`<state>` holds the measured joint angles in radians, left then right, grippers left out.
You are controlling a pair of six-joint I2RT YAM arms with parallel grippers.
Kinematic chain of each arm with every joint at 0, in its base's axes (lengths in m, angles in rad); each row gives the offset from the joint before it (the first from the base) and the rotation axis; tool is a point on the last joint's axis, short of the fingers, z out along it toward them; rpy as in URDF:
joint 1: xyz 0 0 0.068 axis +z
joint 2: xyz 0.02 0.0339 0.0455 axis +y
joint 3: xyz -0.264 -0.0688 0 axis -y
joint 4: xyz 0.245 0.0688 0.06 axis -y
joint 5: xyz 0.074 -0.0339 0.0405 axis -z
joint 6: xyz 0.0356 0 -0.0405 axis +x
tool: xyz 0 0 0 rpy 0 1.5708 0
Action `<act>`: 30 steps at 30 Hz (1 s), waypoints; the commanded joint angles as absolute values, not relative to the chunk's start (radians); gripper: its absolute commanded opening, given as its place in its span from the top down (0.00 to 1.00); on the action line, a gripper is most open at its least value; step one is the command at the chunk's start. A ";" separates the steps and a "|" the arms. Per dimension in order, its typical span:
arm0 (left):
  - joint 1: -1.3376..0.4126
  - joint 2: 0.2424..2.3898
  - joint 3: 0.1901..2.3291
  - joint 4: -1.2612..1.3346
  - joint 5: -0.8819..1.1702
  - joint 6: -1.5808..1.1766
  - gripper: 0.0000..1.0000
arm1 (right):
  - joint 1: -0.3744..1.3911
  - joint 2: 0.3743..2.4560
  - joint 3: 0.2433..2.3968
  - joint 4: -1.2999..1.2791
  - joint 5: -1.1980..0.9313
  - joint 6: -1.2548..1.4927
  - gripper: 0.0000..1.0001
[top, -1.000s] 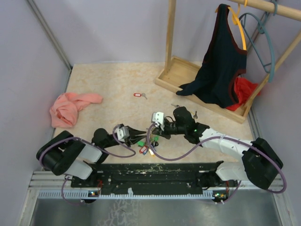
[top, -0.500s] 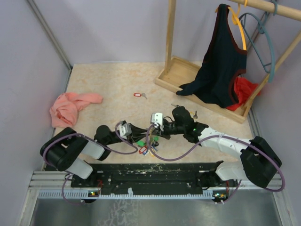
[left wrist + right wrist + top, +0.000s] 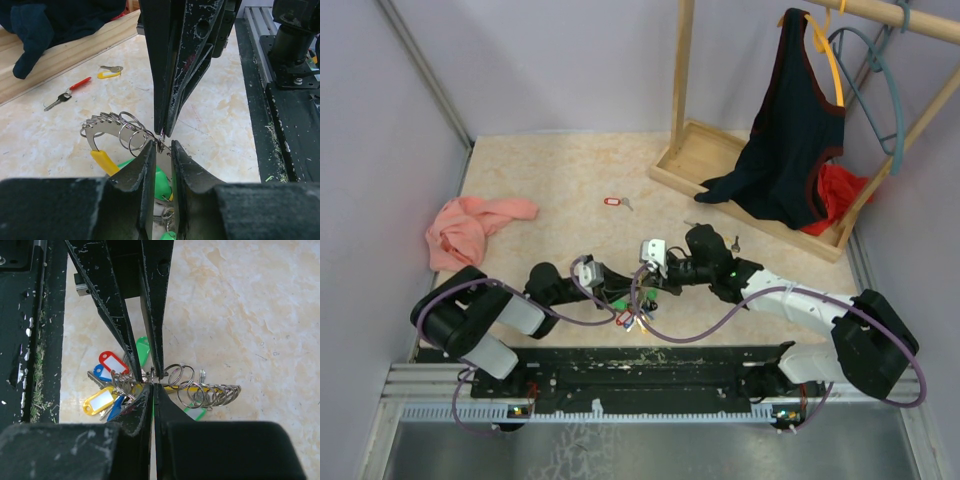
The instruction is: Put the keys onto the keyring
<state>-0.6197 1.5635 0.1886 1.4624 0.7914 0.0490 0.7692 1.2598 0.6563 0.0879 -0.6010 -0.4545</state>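
Observation:
The keyring (image 3: 210,392) hangs low over the table near its front edge, a thin silvery ring strung with several small split rings (image 3: 131,134). Keys with red (image 3: 112,361), blue, yellow (image 3: 97,401) and green (image 3: 162,182) tags bunch under it (image 3: 632,320). My right gripper (image 3: 152,385) is shut on the keyring where a small split ring sits. From the opposite side my left gripper (image 3: 163,146) stands narrowly open, its tips either side of that small ring. Loose keys lie apart: a red-tagged one (image 3: 613,202), one near the rack (image 3: 735,241), and a yellow-tagged one (image 3: 109,74).
A pink cloth (image 3: 470,228) lies at the left. A wooden clothes rack base (image 3: 700,160) stands at the back right with a dark shirt (image 3: 785,140), a red cloth (image 3: 835,195) and a teal hanger (image 3: 885,90). The black mounting rail (image 3: 650,365) runs along the near edge.
My left arm has moved right, bringing its fingers up to the right gripper's tips. The tagged key bunch has shifted slightly right. The right arm has barely moved.

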 commanded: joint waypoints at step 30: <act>-0.616 1.559 0.053 1.750 0.733 0.205 1.00 | 0.769 1.154 0.699 0.212 -0.426 -0.100 0.57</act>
<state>-0.6189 1.5181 0.0792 1.5066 0.7437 0.1745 0.7692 1.1500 0.6563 0.1616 -0.4801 -0.2104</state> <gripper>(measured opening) 0.006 0.387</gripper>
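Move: The keyring's small metal loop sits between the left hand's slightly open fingertips, about 1 cm to that hand's right and level with it, and right at the right hand's shut fingertips. From the left hand, the bunch of key tags lies roughly 6 cm back and 7 cm below; the red-tagged key some 19 cm ahead, 3 cm left; the red-handled key about 13 cm ahead, 16 cm right, both some 9 cm below. The left pinches the loop, easing 2 cm left; the right opens off the loop, rising about 5 cm. ##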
